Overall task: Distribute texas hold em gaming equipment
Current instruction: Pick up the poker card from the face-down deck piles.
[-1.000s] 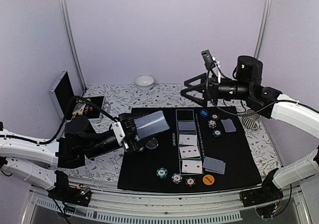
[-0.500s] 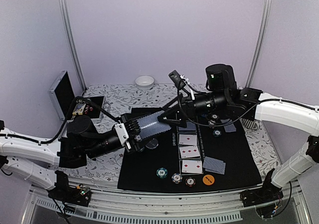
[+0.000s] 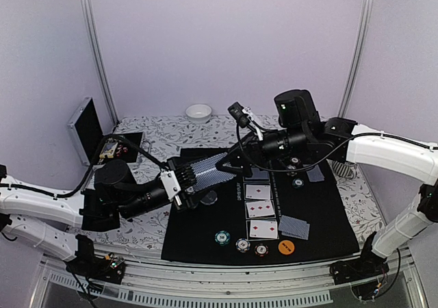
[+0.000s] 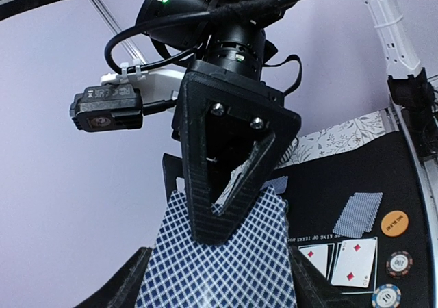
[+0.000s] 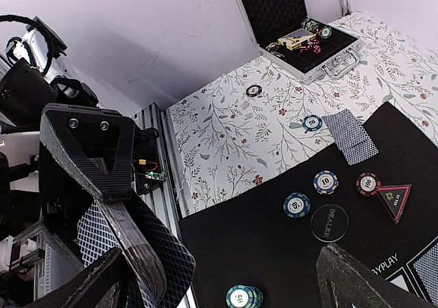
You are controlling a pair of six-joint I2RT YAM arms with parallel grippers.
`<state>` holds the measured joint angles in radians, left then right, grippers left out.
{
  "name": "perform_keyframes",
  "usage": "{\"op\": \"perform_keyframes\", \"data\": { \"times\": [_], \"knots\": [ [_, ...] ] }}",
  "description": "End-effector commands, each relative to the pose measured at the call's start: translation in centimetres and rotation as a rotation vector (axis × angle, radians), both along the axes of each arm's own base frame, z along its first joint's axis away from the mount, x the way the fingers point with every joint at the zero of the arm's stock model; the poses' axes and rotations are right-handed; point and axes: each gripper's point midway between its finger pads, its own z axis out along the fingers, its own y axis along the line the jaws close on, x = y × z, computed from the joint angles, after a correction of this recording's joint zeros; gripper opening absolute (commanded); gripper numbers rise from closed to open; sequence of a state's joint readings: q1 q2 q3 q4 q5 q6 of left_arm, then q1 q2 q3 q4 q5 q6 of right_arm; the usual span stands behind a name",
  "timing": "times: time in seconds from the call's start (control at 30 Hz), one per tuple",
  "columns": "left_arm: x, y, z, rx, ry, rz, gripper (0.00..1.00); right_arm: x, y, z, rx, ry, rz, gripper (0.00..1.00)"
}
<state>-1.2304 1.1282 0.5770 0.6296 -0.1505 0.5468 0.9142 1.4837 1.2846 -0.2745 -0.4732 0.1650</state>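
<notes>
My left gripper [image 3: 183, 183] [image 4: 219, 284] is shut on a deck of blue-lattice-backed playing cards [image 3: 209, 170] [image 4: 226, 267], held above the left edge of the black mat [image 3: 205, 243]. My right gripper [image 3: 231, 163] [image 5: 233, 274] stands wide open at the deck's far end. One of its fingers [image 4: 219, 205] rests on the top card; the deck [image 5: 168, 260] shows under that finger. Three face-up diamond cards [image 3: 260, 210] lie in the mat's rectangles. A face-down card pile [image 3: 293, 227], striped chips [image 3: 242, 244] and an orange disc [image 3: 286, 247] lie near the front.
A white bowl [image 3: 198, 112] stands at the back. An open case [image 5: 301, 41] with chips and cards sits at the left on the flowered cloth [image 5: 226, 137]. Loose chips [image 5: 296, 204], a clear dealer disc [image 5: 329, 222] and a chip stack [image 5: 244, 298] lie on the mat's left part.
The right arm has swung from the back right across the mat to the held deck, and one of its fingers now lies on the top card. The left gripper still holds the deck.
</notes>
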Motion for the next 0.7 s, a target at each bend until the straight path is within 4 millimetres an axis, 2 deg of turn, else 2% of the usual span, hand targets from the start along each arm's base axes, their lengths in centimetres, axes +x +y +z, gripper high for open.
{"op": "perform_keyframes", "data": {
  "times": [0.0, 0.17, 0.23, 0.33, 0.4, 0.47, 0.6, 0.67],
  "knots": [
    [-0.8, 0.1, 2.5, -0.077, -0.030, -0.019, 0.61, 0.2, -1.1, 1.4, -0.013, -0.043, -0.014, 0.95],
    [-0.7, 0.2, 2.3, -0.074, -0.027, -0.007, 0.61, -1.4, -0.7, 2.4, 0.019, -0.033, 0.079, 0.81],
    [-0.5, 0.2, 2.2, -0.071, -0.024, 0.001, 0.61, -2.0, -0.8, 2.9, 0.037, -0.029, 0.111, 0.71],
    [-0.1, 0.3, 2.0, -0.068, -0.022, 0.031, 0.61, -2.5, -0.9, 3.6, 0.053, -0.028, 0.128, 0.50],
    [0.2, 0.4, 1.8, -0.063, -0.020, 0.044, 0.61, -2.5, -1.1, 3.8, 0.054, -0.034, 0.119, 0.39],
    [0.2, 0.4, 1.7, -0.063, -0.015, 0.047, 0.61, -2.3, -1.3, 4.0, 0.052, -0.038, 0.107, 0.32],
    [0.3, 0.5, 1.5, -0.061, -0.008, 0.054, 0.61, -2.0, -1.6, 4.1, 0.040, -0.033, 0.092, 0.05],
    [0.5, 0.7, 1.1, -0.058, -0.001, 0.064, 0.61, -1.6, -2.0, 4.4, 0.034, -0.041, 0.072, 0.02]
  ]
}}
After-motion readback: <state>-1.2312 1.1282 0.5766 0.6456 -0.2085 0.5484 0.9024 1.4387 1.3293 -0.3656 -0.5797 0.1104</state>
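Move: The top card of the face-down deck, already held out in the left fingers, lies about 5 cm to the right hand's left, 3 cm back and 1 cm higher; the right fingers stand wide open around the deck's end. From the left hand, that card is 5 cm to the right and 3 cm ahead. On the mat some 26 cm below the right hand, the dealer disc is 6 cm left and 2 ahead, the nearest face-up card 10 cm right and 3 ahead. The deck's free end is what the right hand closes on: the fingers go from wide open to almost shut and pinch the top card's edge, while the hand eases up about 2.5 cm and back about 2 cm, swinging slightly counter-clockwise. The left hand keeps its grip on the deck, drifting barely a centimetre forward. ##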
